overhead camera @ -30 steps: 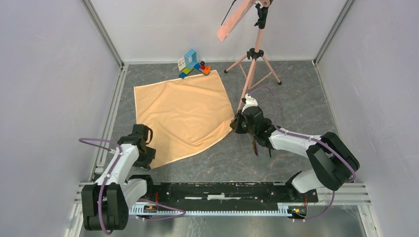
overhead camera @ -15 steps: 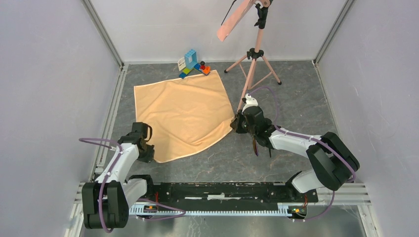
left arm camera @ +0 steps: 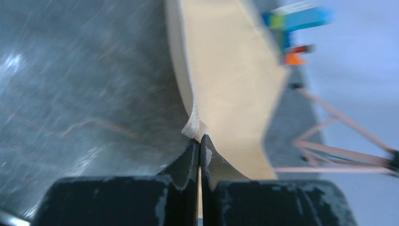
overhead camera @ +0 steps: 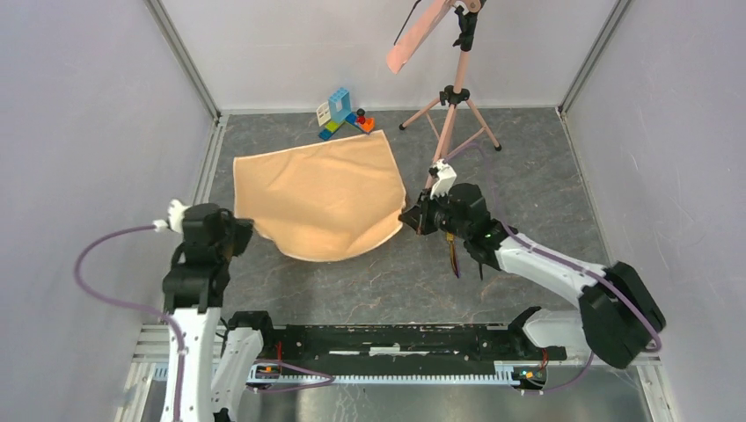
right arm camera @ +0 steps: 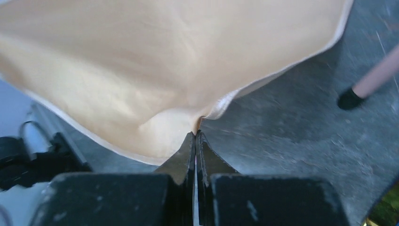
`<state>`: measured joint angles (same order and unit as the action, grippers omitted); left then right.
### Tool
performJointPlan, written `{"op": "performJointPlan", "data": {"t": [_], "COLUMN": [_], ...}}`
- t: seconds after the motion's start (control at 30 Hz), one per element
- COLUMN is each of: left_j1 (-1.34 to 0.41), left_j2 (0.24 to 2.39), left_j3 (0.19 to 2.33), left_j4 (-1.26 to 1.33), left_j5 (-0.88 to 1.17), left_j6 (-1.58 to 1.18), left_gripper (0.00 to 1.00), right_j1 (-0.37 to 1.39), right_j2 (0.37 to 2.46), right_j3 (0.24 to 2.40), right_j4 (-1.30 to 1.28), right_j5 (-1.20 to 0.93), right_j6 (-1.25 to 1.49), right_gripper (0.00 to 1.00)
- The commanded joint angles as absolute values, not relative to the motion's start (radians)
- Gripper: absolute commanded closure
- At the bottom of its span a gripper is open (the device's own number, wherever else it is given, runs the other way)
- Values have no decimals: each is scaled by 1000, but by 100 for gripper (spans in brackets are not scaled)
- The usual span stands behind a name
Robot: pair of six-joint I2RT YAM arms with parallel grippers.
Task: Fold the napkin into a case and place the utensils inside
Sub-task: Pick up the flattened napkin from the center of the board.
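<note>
The peach-tan napkin (overhead camera: 317, 189) lies partly lifted on the grey floor, its near edge curling up between the two arms. My left gripper (overhead camera: 244, 230) is shut on the napkin's near-left corner; in the left wrist view the hem (left arm camera: 192, 126) pokes out past the closed gripper (left arm camera: 200, 143). The right gripper (overhead camera: 407, 217) is shut on the right corner, with cloth (right arm camera: 141, 61) spreading away from the gripper (right arm camera: 195, 134). Two slender utensils (overhead camera: 453, 255) peek out from under the right arm. The case is not yet folded.
A pink tripod (overhead camera: 450, 114) stands at the back right; one foot (right arm camera: 350, 99) rests close to the right gripper. Coloured toy bricks (overhead camera: 343, 112) sit just beyond the napkin's far edge. Grey walls and metal rails close in the left and right sides.
The left gripper has shut on the napkin's near-left corner and risen up and leftward, pulling the near edge inward. The right gripper has shifted slightly back with its corner.
</note>
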<state>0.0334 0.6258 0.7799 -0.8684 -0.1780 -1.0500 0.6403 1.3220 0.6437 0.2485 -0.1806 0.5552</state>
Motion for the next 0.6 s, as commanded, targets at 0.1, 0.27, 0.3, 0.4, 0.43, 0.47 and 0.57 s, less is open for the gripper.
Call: {"op": "performJointPlan", "data": {"t": [0.1, 0.27, 0.3, 0.4, 0.43, 0.47, 0.57], "left_j1": [37, 38, 37, 35, 35, 35, 35], "left_j2": [503, 485, 482, 476, 478, 483, 504], "left_j3": [1287, 1586, 1618, 1662, 1664, 1659, 1598], "left_j4": [-939, -875, -843, -744, -720, -702, -652], "left_j5": [-265, -350, -360, -366, -370, -373, -389], "left_j6": [-849, -800, -787, -737, -729, -723, -720], "left_gripper": [98, 98, 98, 98, 98, 98, 98], "right_j1": [640, 646, 645, 646, 647, 647, 647], "right_j2": [998, 810, 780, 722, 716, 716, 754], "right_j3": [797, 877, 883, 872, 861, 849, 826], "right_j4": [260, 424, 470, 606, 643, 671, 678], "right_j5": [-381, -530, -551, -565, -552, -534, -439], "right_j6": [483, 473, 482, 529, 550, 566, 592], "right_gripper": [100, 100, 100, 100, 100, 100, 100]}}
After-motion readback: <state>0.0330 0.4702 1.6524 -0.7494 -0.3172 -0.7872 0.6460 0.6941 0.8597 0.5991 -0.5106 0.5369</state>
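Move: Both hands already pinch corners of the napkin, whose middle lies about 17 cm ahead, 13 cm right and 14 cm below the left hand, and some 11 cm ahead, 20 cm left and 9 cm below the right. From the right hand, the tripod foot stands about 8 cm ahead and 5 cm right, the coloured utensil 3 cm back and 11 cm right, both some 12 cm below. Both hands keep their pinch on the napkin's corners and whip it upward together, each rising nearly 40 cm fast and easing off at the end, while drawing back towards the bases by under half as much. The wrists swing some 60 degrees so the fingers tip from pointing down to pointing slightly up, and the hands spread a little apart, the right one drifting to its right, drawing the edge between them out. ##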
